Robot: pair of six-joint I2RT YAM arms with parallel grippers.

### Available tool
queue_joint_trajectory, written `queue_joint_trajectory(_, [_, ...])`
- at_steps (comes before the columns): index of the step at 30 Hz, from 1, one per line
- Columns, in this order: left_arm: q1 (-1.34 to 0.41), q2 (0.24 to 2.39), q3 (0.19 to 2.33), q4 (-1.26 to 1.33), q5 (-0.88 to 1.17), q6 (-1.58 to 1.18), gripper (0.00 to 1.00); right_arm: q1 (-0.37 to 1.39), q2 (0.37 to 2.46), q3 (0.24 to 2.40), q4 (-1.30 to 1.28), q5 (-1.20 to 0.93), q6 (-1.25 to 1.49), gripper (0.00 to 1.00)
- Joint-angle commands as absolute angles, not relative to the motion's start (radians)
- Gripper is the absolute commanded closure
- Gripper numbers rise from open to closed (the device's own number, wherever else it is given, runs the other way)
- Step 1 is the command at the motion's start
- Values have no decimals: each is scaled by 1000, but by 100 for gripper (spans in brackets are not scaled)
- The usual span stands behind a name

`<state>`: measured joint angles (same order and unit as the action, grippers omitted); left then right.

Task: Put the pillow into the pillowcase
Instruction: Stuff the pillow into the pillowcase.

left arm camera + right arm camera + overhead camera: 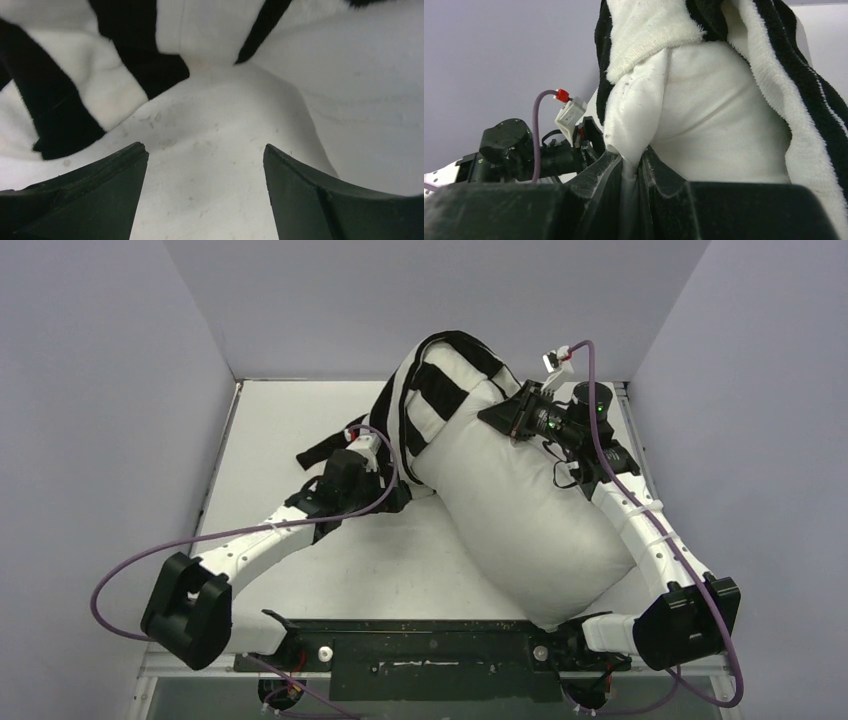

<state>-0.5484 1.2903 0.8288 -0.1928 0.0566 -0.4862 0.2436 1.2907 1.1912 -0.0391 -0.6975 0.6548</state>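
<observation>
The off-white pillow (pixel 520 510) lies diagonally across the table, its near end by the right arm's base. The black-and-white striped pillowcase (pixel 435 380) covers its raised far end and trails left onto the table. My right gripper (pixel 495 413) is shut on a pinched fold of the pillow (pixel 704 115) just below the pillowcase (pixel 809 100) hem, as the right wrist view (pixel 630 162) shows. My left gripper (pixel 382 455) sits low beside the pillowcase's left edge. It is open (pixel 205 147) over bare table, with striped pillowcase (pixel 100 75) ahead and the pillow (pixel 360 90) to its right.
Grey walls close in the white table (pixel 270 440) at the back and on both sides. A black mounting bar (pixel 420 640) runs along the near edge. Purple cables (pixel 130 560) loop off both arms. The left wrist (pixel 509 145) appears in the right wrist view.
</observation>
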Motion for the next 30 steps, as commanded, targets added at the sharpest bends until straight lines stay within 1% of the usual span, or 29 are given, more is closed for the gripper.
queue_joint_trajectory(1, [-578,1370,814,162,8,-559,17,241,1242,1216,201,-749,687,100])
queue_joint_trajectory(8, [-626,1497,808,348,-192,-578,16,235,1234,1217,199,-751,684,100])
queue_joint_trajectory(10, [-626,1523,817,363,-236,-586,19,235,1235,1217,203,-751,688,100])
queue_joint_trajectory(11, [-626,1531,822,366,-256,-586,22,235,1236,1218,206,-754,691,100])
queue_joint_trajectory(12, [-625,1538,825,370,-271,-586,28,235,1238,1217,207,-757,694,100])
queue_joint_trajectory(14, [-626,1539,832,360,-294,-573,43,234,1238,1218,204,-758,688,100])
queue_joint_trajectory(15, [-625,1537,837,338,-305,-569,54,233,1238,1216,199,-757,683,100])
queue_joint_trajectory(16, [-626,1530,840,318,-317,-569,68,233,1238,1214,195,-756,680,100])
queue_joint_trajectory(17, [-626,1520,838,299,-330,-568,79,231,1238,1213,196,-756,680,100])
queue_joint_trajectory(19, [-625,1488,821,266,-358,-560,96,229,1238,1210,202,-756,679,100])
queue_joint_trajectory(20, [-622,1465,810,251,-367,-551,100,226,1240,1210,202,-756,676,100])
queue_joint_trajectory(25, [-584,1302,793,136,-426,-488,100,204,1245,1212,158,-775,647,100])
queue_joint_trajectory(27, [-567,1208,809,82,-469,-437,100,199,1236,1223,83,-795,599,100])
queue_joint_trajectory(30, [-553,1069,868,12,-548,-310,100,205,1206,1230,-20,-881,524,100])
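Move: The left hem of the pillowcase's mouth lies about 7 cm ahead of the open left hand, some 2 cm to its right and 2 cm lower. The pillow's bulk is roughly 23 cm to that hand's right and 4 cm back, a little lower; the pillowcase's loose corner lies about 12 cm ahead, 14 cm left, on the table some 12 cm below. From the right hand, which grips the pillow's fabric, the hem is about 17 cm left, 3 cm ahead and 22 cm lower. Forward, bearing a little right at first, the open left hand reaches about 7 cm to the pillowcase's hem and shuts its fingers, pinching the cloth. It then swings the held hem left and up, some 6 cm left and 7 cm up, turning about 20 degrees counter-clockwise while the fingertips tip up. The right hand stays put, keeping its grip on the pillow's fabric. ##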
